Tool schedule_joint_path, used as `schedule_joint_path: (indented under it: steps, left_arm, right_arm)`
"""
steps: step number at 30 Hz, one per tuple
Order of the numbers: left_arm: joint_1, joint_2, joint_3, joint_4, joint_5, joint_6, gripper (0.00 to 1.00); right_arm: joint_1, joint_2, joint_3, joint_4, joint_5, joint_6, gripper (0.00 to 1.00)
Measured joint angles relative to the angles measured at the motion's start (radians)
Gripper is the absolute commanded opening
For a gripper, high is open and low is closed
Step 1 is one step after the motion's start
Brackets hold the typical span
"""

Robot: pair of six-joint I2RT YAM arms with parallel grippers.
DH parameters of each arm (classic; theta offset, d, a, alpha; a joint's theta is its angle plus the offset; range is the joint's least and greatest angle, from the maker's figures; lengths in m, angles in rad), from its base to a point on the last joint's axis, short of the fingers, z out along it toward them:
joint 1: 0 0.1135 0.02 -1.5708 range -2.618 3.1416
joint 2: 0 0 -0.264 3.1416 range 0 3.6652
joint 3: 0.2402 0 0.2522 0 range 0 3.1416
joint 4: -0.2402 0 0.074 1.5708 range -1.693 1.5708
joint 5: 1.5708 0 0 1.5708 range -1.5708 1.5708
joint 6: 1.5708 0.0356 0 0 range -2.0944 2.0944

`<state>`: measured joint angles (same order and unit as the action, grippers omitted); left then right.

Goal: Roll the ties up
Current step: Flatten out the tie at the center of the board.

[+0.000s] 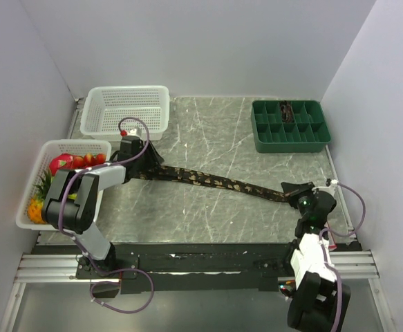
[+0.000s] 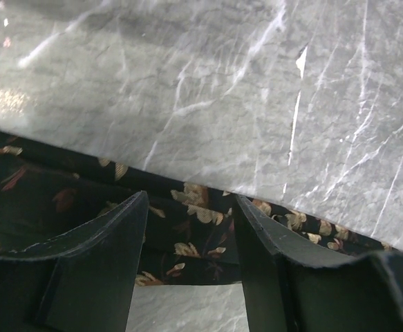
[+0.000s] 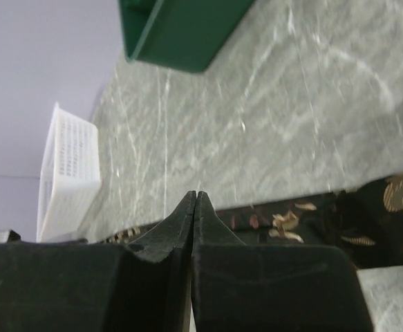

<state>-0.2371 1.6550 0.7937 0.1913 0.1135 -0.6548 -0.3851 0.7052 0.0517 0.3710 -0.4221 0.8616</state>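
Note:
One tie (image 1: 215, 182), dark with a tan leaf pattern, lies stretched flat across the marble table from left to right. My left gripper (image 1: 148, 160) is at its left end. In the left wrist view the left gripper (image 2: 187, 200) is open, its fingers spaced along the tie (image 2: 194, 235) just above the fabric. My right gripper (image 1: 292, 190) is at the tie's right end. In the right wrist view its fingertips (image 3: 196, 194) are pressed together, with the tie (image 3: 305, 214) lying just beyond them. Whether fabric is pinched between them does not show.
An empty white basket (image 1: 125, 111) stands at the back left. A second white basket (image 1: 32, 187) holding fruit stands at the left edge. A green compartment tray (image 1: 289, 126) sits at the back right with a dark item (image 1: 285, 107) in one cell. White walls enclose the table.

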Motion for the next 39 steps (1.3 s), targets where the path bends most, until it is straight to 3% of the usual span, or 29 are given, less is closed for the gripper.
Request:
schedule_joint_path:
  steps: [7,12,19,24,27,32,39]
  left_arm:
    - [0.000,0.011,0.024,-0.027,0.009,0.005,0.59]
    - [0.014,0.007,0.026,-0.076,0.001,0.008,0.61]
    - [0.069,-0.045,0.026,-0.122,0.000,0.014,0.61]
    - [0.092,-0.090,0.026,-0.147,-0.007,0.024,0.61]
    - [0.099,-0.103,0.026,-0.159,-0.010,0.027,0.61]
    - [0.110,-0.104,0.026,-0.170,-0.020,0.026,0.61]
    - [0.126,-0.104,0.026,-0.204,-0.086,0.023,0.64]
  right_arm:
    - [0.023,0.188,-0.003,0.060,-0.017,-0.018,0.00]
    - [0.023,0.405,-0.007,0.304,-0.024,-0.008,0.00]
    - [0.026,0.800,-0.001,0.687,-0.057,0.127,0.00]
    - [0.026,1.000,0.022,0.826,-0.074,0.233,0.00]
    - [0.026,0.977,0.038,0.826,-0.078,0.243,0.00]
    - [0.048,0.755,0.123,0.663,-0.036,0.141,0.00]
    - [0.070,0.564,0.159,0.497,-0.030,0.010,0.00]
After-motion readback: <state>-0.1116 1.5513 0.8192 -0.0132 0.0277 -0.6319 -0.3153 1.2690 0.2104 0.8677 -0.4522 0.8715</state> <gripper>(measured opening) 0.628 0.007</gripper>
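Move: The tie's left end lies about 11 cm to the left of the left hand, 2 cm back and 3 cm lower; the white basket is centred some 18 cm ahead and 10 cm left, the fruit basket roughly 32 cm left and 4 cm back. From the right hand, the tie's right end is almost straight below, about 8 cm down; the green box is centred some 27 cm ahead, 2 cm left and 6 cm lower. Lower the shut right gripper about 7.5 cm beside the tie's right end, easing 3 cm forward and rolling its left side up some 15 degrees, then lift it back past its starting height, unrolling and going on forward towards the green box. Meanwhile bring the left gripper about 7 cm left along the tie towards its left end, fingers staying open, after a small dip rising 1 to 2 cm. ##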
